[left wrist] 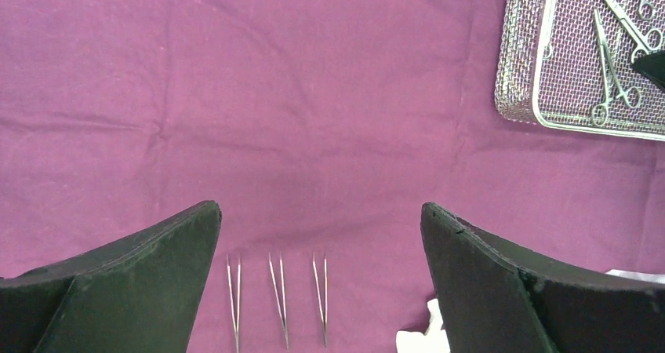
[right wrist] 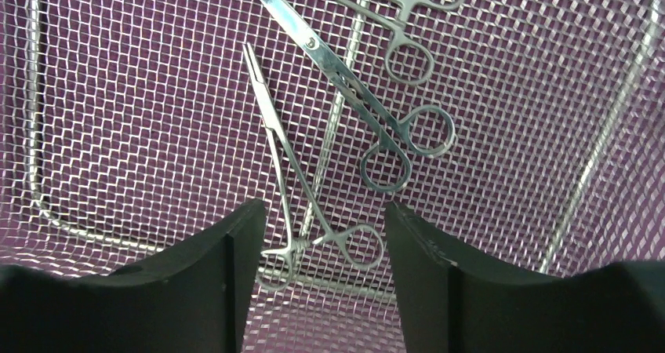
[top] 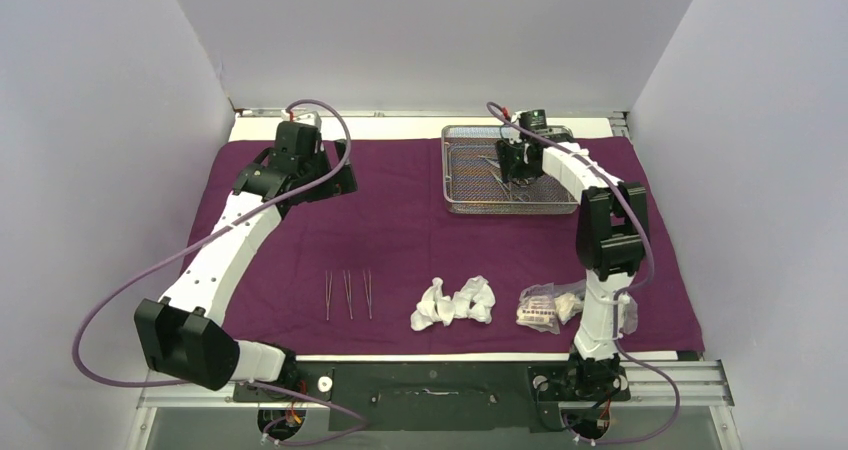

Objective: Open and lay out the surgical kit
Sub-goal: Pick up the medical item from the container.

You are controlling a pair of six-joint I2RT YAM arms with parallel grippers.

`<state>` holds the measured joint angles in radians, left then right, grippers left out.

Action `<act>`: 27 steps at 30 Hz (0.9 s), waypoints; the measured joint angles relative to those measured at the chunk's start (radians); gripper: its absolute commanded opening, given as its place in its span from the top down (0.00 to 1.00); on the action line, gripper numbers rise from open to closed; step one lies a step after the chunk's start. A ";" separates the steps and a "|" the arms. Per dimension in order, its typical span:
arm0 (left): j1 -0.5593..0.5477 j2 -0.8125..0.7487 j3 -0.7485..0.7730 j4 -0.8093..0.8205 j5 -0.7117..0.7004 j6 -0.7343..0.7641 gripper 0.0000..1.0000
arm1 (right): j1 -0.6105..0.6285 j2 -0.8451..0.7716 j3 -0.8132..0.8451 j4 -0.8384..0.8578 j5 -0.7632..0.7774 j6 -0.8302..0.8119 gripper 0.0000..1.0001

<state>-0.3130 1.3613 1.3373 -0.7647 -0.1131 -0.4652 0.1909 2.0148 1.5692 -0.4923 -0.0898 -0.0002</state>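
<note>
The dark purple cloth (top: 400, 230) lies spread flat over the table. At its back right stands the wire-mesh tray (top: 455, 206), with steel forceps (right wrist: 276, 137) and two more ring-handled instruments (right wrist: 345, 78) on its mesh. My right gripper (right wrist: 323, 206) is down in the tray, open, its jaws on either side of the nearest forceps' ring handles. Three tweezers (top: 347, 295) lie side by side on the cloth at front centre. White gauze wads (top: 455, 303) and clear packets (top: 540, 308) sit to their right. My left gripper (left wrist: 320, 208) hangs wide open and empty above the cloth at back left.
The right arm's lower links stand over the packets at the cloth's front right. White walls close in the left, back and right sides. The tray's raised rim (left wrist: 517, 55) shows at the upper right of the left wrist view.
</note>
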 measured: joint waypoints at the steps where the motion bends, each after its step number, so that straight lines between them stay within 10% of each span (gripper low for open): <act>1: 0.005 0.000 -0.007 0.009 0.007 -0.003 0.02 | -0.001 0.020 0.020 -0.022 -0.014 -0.015 0.47; 27: 0.081 0.015 -0.037 0.066 0.140 -0.027 0.01 | 0.018 0.169 0.136 -0.138 -0.076 -0.098 0.78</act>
<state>-0.2317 1.3766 1.2999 -0.6991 0.0265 -0.4923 0.2092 2.1841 1.7050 -0.6308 -0.1654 -0.0982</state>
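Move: The near clamp on the tray floor lies about 2 cm ahead of the right hand, 3 cm to its left and 6 cm below. The scissors lie some 7 cm ahead and 1 cm left of this hand, and the far clamp about 11 cm straight ahead, both at the clamp's depth. From the left hand, the near clamp is about 16 cm ahead, 34 cm to the right and 21 cm below. Heading down onto the handle half of the near clamp, the right hand sinks about 4.5 cm and shifts a little left, tipping the fingers some 10 degrees more steeply down and turning slightly counter-clockwise. The fingers narrow from just over half open to about a quarter, one tip either side of the clamp's shanks; a firm pinch can't be seen yet. ##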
